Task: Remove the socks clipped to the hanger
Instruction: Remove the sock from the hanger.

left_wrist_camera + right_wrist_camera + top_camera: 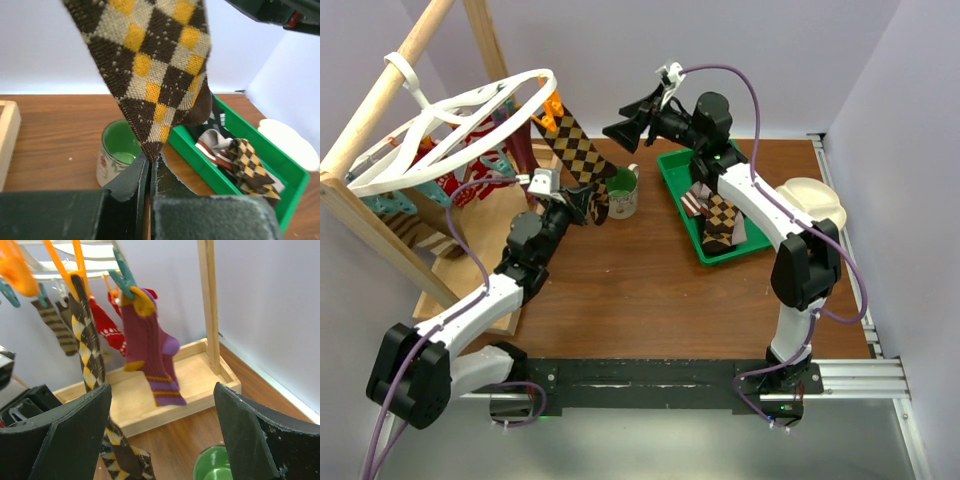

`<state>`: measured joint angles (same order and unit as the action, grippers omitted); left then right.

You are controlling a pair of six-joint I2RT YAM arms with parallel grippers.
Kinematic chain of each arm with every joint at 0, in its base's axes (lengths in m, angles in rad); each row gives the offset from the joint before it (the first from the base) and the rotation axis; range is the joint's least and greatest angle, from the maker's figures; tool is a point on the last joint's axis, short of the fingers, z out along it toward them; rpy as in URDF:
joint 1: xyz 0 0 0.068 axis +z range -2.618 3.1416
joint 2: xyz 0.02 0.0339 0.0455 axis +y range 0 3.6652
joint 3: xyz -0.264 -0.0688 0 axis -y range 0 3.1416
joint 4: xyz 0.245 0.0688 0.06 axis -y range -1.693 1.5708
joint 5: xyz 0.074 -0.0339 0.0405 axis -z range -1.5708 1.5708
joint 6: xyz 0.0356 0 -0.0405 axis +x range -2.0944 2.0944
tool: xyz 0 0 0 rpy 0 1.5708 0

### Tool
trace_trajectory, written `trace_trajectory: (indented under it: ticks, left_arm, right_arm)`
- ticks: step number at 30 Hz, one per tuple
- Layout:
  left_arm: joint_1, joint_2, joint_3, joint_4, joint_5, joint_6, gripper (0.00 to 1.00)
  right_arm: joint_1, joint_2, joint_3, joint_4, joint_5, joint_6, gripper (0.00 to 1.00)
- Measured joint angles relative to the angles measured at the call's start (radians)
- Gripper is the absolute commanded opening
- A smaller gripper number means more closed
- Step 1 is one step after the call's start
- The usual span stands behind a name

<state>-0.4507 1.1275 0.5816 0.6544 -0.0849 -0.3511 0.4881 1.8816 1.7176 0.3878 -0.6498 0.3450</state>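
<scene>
The white oval hanger hangs from the wooden pole at the upper left. A brown-and-yellow checkered sock hangs from its orange clip. My left gripper is shut on that sock's edge near the ankle, above the table. My right gripper is open in the air just right of the clip, with nothing between its fingers. Ahead of it hang the checkered sock, a purple sock on a teal clip, a red sock and a striped brown sock.
A green tray right of centre holds loose socks. A green-lined mug stands beside the left gripper. A white dish sits at the right edge. The wooden frame's base lies under the hanging socks.
</scene>
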Motion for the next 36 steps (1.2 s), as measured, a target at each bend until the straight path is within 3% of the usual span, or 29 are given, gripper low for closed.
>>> trace_trajectory:
  ticks: [10, 17, 24, 36]
  left_arm:
    - [-0.002, -0.135, -0.015, -0.135, 0.05, -0.08, 0.0]
    - [-0.002, -0.182, -0.019, -0.223, 0.084, -0.113, 0.0]
    - [-0.002, -0.204, -0.019, -0.287, 0.108, -0.121, 0.0]
    - [-0.002, -0.225, -0.019, -0.345, 0.134, -0.128, 0.0]
  right_arm:
    - [0.0, 0.026, 0.142, 0.056, -0.152, 0.113, 0.87]
    - [0.001, 0.158, 0.31, 0.103, -0.212, 0.205, 0.86]
    - [0.023, 0.275, 0.391, 0.085, -0.205, 0.248, 0.85]
    - [0.067, 0.29, 0.447, 0.127, -0.098, 0.325, 0.84]
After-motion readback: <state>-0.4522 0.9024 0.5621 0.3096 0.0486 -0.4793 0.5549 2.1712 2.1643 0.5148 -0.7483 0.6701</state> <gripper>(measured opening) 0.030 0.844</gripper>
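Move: The orange clip holding the checkered sock is what the right hand goes for: about 13 cm to its left, 5 cm back and 7 cm higher. The purple socks hang some 20 cm to the right hand's left, 3 cm farther out and 8 cm lower; the green mug is about 20 cm straight ahead and 33 cm below. From the left hand, pinching the sock's lower part, the clip lies 8 cm left, 2 cm ahead and 19 cm up. The left hand keeps the sock pinched and draws it back about 5.5 cm, slowing, its fingers tipping down some 10 degrees. The right hand, fingers wide open, closes on the clip from its right: it climbs, dips and climbs again, ending 6 cm higher and 6 cm farther left, turned counter-clockwise about 15 degrees; no touch shows yet. ##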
